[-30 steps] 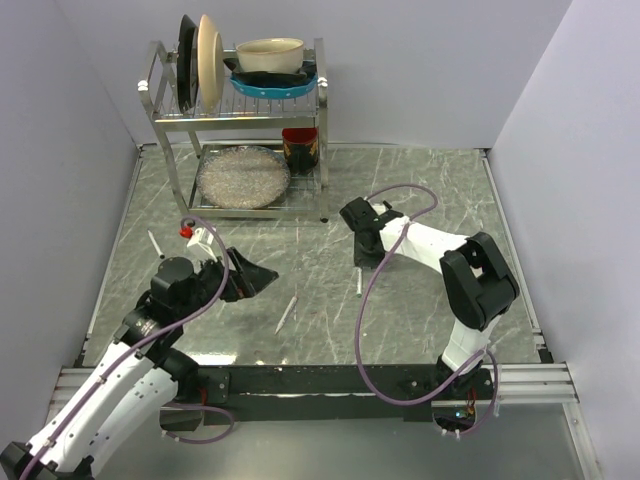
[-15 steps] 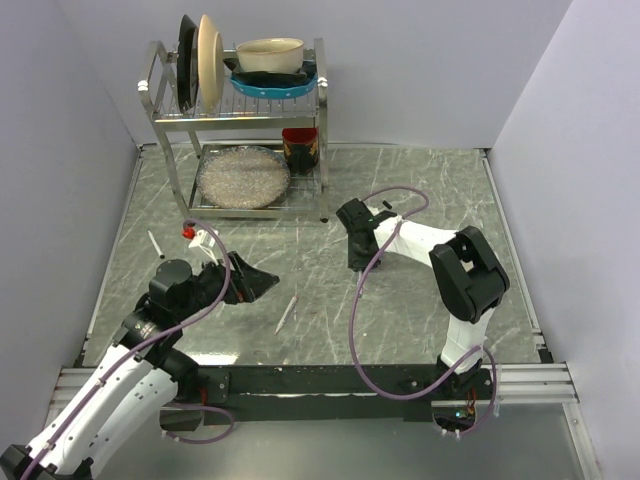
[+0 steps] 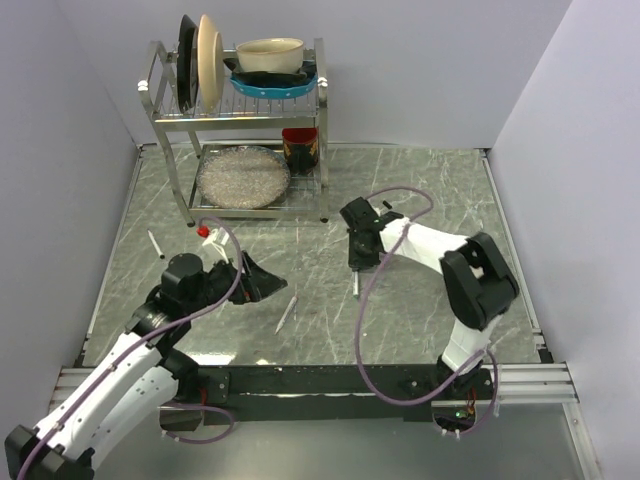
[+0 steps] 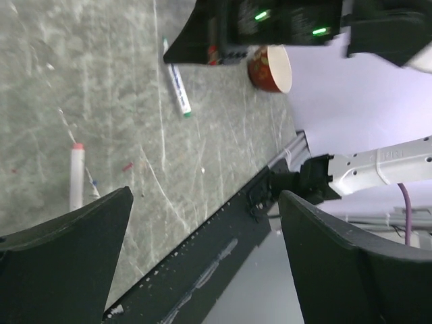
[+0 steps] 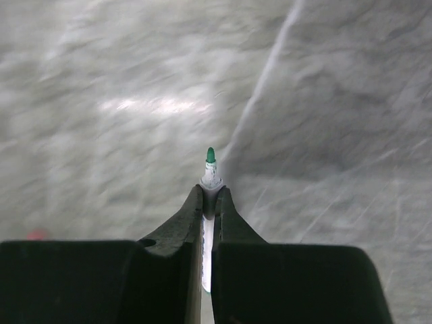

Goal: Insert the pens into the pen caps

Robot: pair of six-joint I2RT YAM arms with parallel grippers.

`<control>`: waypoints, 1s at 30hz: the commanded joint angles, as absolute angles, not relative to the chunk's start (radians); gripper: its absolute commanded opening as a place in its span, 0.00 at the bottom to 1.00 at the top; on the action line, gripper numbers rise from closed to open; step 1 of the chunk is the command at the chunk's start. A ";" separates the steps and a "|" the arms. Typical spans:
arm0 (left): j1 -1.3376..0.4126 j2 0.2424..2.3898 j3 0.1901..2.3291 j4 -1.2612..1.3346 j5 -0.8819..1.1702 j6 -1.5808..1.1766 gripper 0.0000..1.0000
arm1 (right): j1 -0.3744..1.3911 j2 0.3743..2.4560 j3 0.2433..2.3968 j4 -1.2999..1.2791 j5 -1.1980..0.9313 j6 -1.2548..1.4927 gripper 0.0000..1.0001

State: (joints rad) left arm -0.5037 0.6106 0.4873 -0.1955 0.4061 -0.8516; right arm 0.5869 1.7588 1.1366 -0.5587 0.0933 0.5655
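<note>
My right gripper [image 3: 356, 262] [image 5: 211, 196] is shut on a whitish pen [image 5: 210, 177] whose bare green tip sticks out past the fingertips, close above the table. The left wrist view also shows this pen [image 4: 177, 79], under the right gripper. A second pen with a pink end [image 3: 287, 313] [image 4: 76, 177] lies on the table just right of my left gripper [image 3: 257, 281] [image 4: 202, 202], which is open and empty. A third pen [image 3: 156, 244] lies at the far left. I see no pen caps clearly; a blurred red spot [image 5: 34, 234] sits at the left in the right wrist view.
A metal dish rack [image 3: 322, 140] stands at the back left with plates, bowls and a red cup [image 3: 300, 148] [image 4: 270, 67]. Grey walls close in the left, back and right. A black rail [image 3: 320, 380] runs along the near edge.
My left gripper has moved right, closer to the pink-ended pen. My right gripper has shifted slightly and has just closed on the green-tipped pen.
</note>
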 commanded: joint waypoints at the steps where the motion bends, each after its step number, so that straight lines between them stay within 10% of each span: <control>1: -0.508 0.673 0.457 -0.036 0.518 -0.902 0.93 | 0.603 1.530 1.109 -0.459 -0.096 0.607 0.00; 21: -0.600 0.859 0.454 0.321 0.603 -1.051 0.79 | 0.837 1.252 1.031 -0.091 -0.255 0.919 0.00; 30: -0.607 0.815 0.430 0.361 0.600 -1.100 0.46 | 0.880 1.255 1.031 -0.069 -0.207 0.957 0.00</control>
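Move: The right hand has the green-tipped pen shut between its fingers just above the table; the left gripper, wide open, is the place it is taken to, about 20 cm to the right hand's left, 12 cm back and 16 cm up. From the left hand this pen's middle lies some 10 cm ahead, 20 cm right and 17 cm lower. The red-ended pen is almost under the left hand, 1 cm back, 2 cm right and 18 cm down. The black cap lies 17 cm ahead and 8 cm right of the right hand, 2 cm below. Keeping its grip near the tip of the green-tipped pen, the right hand lifts fast by about 21 cm while sweeping some 15 cm left and 10 cm back towards the left gripper, and its wrist rolls so that the fingers swing from pointing down to pointing left and down. The left hand comes to meet the pen, going about 6 cm right, first dipping slightly and then rising, as it rolls a little, turns slightly clockwise and narrows its wide-open fingers to about half around the pen's rear end, with no grip to be seen yet. ##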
